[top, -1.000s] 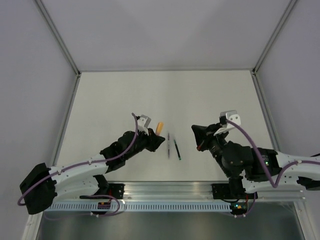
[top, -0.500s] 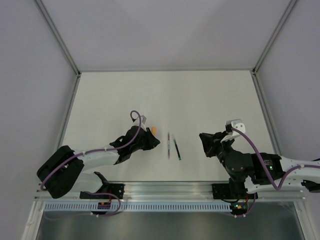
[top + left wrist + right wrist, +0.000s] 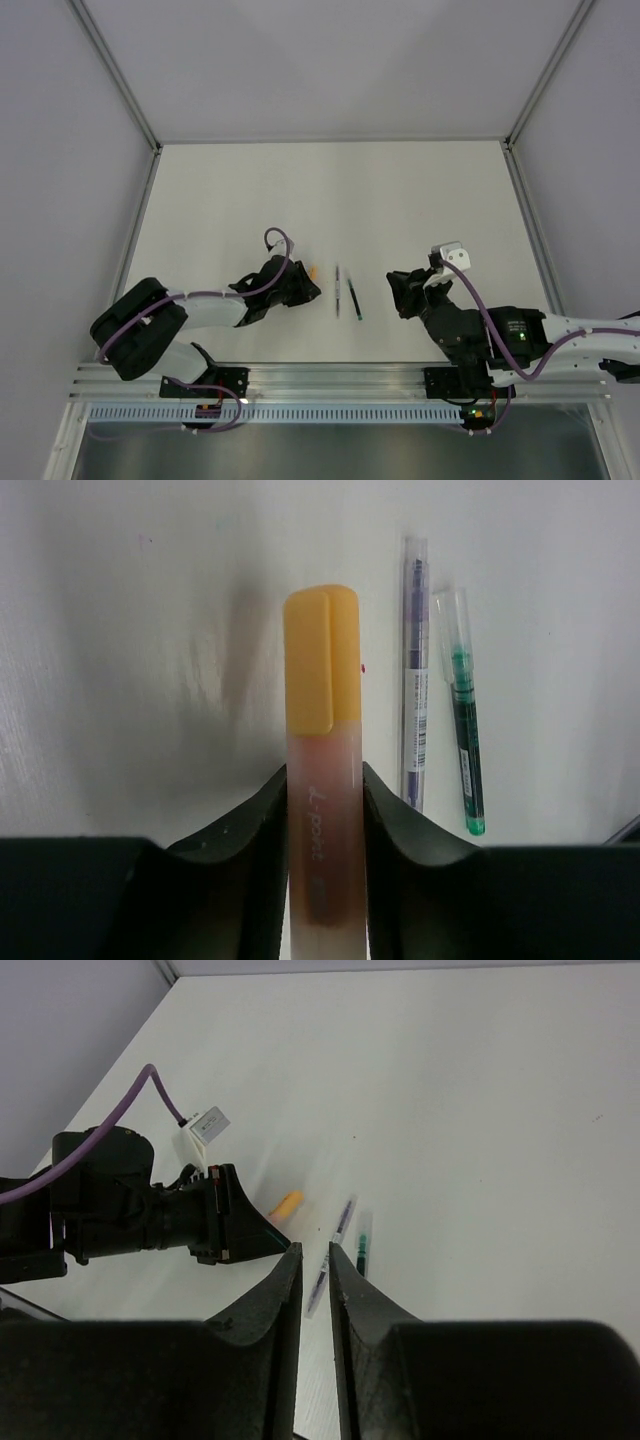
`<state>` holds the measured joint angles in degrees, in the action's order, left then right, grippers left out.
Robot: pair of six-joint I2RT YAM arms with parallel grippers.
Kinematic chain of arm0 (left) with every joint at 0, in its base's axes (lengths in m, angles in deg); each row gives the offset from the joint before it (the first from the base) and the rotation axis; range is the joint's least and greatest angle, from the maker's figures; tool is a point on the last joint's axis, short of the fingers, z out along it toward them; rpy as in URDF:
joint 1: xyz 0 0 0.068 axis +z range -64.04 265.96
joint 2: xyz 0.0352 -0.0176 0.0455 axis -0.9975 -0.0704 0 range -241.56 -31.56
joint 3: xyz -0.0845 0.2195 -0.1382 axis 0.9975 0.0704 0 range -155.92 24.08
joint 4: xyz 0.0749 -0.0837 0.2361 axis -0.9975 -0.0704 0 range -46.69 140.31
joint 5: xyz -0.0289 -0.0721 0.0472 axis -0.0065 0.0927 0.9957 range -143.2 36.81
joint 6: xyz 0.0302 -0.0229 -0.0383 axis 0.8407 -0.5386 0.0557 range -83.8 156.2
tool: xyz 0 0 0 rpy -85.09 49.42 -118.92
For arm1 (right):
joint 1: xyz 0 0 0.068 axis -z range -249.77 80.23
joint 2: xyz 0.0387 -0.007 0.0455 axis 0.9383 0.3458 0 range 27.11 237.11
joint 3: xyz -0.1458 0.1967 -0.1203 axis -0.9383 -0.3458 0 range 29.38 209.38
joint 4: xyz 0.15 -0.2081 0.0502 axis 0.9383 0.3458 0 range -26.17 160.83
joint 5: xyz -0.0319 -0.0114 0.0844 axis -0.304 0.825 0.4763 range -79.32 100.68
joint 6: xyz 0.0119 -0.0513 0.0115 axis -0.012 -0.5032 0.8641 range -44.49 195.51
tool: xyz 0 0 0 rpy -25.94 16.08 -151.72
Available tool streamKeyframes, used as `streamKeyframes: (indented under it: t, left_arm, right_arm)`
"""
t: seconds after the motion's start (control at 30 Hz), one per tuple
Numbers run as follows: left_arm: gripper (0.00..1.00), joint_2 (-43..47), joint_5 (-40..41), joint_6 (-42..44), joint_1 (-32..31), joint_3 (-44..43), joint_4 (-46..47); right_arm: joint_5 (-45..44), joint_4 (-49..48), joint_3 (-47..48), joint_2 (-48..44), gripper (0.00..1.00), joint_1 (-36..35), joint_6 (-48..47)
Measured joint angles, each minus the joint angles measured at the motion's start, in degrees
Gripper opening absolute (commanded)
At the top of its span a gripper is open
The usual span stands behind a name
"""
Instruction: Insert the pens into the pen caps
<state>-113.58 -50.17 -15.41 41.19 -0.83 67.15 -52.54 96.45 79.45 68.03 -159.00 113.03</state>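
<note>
An orange pen with its bright orange cap on lies low over the white table, its barrel between my left gripper's fingers, which are opening to let it go. From above only its orange tip shows beyond that gripper. To its right lie a grey-purple pen and a green pen, side by side, each with a clear cap on its far end. My right gripper hovers right of them, its jaws a narrow slit apart with nothing between.
The aluminium rail runs along the near edge of the table under both arm bases. Grey walls close the table in at the back and on both sides. The left arm's purple cable loops above its wrist.
My left gripper came down and back toward the near edge with the orange pen. My right gripper drew away from it, then shifted left, and its jaws parted slightly.
</note>
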Motion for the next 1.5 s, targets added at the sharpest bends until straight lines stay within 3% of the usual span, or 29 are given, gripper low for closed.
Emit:
streamKeyframes:
  t: [0.07, 0.37, 0.53, 0.73, 0.87, 1.03, 1.07, 1.1, 1.17, 1.2, 1.37, 1.5]
  left_arm:
    - [0.45, 0.24, 0.13, -0.02, -0.72, -0.07, -0.22]
    - [0.49, 6.08, 4.15, 0.0, -2.23, -0.35, -10.49]
    - [0.56, 9.57, 5.42, 0.7, -2.23, -1.46, -17.9]
    - [0.78, 14.71, 7.65, 5.22, -2.23, -10.75, -28.02]
    - [0.78, 18.03, 10.78, 9.6, -2.23, -17.38, -31.85]
    - [0.79, 18.84, 10.69, 18.01, -2.23, -20.7, -33.33]
    - [0.8, 18.84, 10.58, 19.37, -2.23, -20.65, -33.66]
    - [0.96, 18.82, 10.45, 20.74, -2.23, -20.33, -33.66]
    - [1.0, 19.39, 9.86, 23.26, -2.23, -18.21, -31.87]
    - [1.0, 20.26, 9.05, 24.13, -2.21, -15.96, -29.7]
    - [1.0, 30.01, 5.11, 27.87, -2.23, -5.09, -23.91]
    - [1.0, 40.19, 2.95, 29.94, -2.23, -3.21, -20.41]
  right_arm:
    - [0.13, -0.04, -0.02, 0.85, 0.24, 0.02, 0.0]
    - [0.31, -0.07, -0.11, 0.52, 0.28, 0.02, 0.17]
    - [0.35, -0.24, -0.11, 0.85, 0.38, 0.0, 0.2]
    - [2.01, -1.33, -0.11, 4.44, 0.53, 2.82, -1.14]
    - [7.72, -2.82, -0.09, 8.59, 0.58, 10.23, -3.3]
    - [13.88, -6.01, -0.66, 12.81, 0.64, 18.67, -5.4]
    - [15.8, -7.32, -1.42, 13.18, 0.68, 20.7, -5.81]
    - [17.97, -9.03, -2.71, 13.44, 0.81, 23.28, -6.16]
    - [21.57, -10.84, -4.94, 13.64, 0.96, 27.23, -6.64]
    - [23.82, -11.67, -6.36, 13.77, 0.98, 29.99, -6.75]
    - [27.65, -15.17, -10.8, 12.83, 0.98, 35.21, -6.73]
    - [30.21, -18.84, -14.53, 10.38, 0.98, 35.26, -4.28]
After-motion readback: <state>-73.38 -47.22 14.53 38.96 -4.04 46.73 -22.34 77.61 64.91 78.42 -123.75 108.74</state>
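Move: The orange-capped pen is between the left fingertips, its middle about 1 cm back of the hand point and 1 cm below it. The purple pen lies roughly 7 cm to the left hand's right and level with it, the green pen 11 cm right and 1 cm back, both about 2 cm lower. From the right hand, the orange-capped pen is some 9 cm ahead, 19 cm left and 27 cm down; the green pen is 7 cm ahead and 7 cm left. Let the orange-capped pen go from the left fingers: ease back about 2 cm and left 3 cm while opening, then lift clear some 16 cm in all with a brief dip, tilting the fingers up about 35 degrees and opening fully. Bring the empty right gripper down about 12 cm and forward 9 cm, towards the pens' height, opening wide. ##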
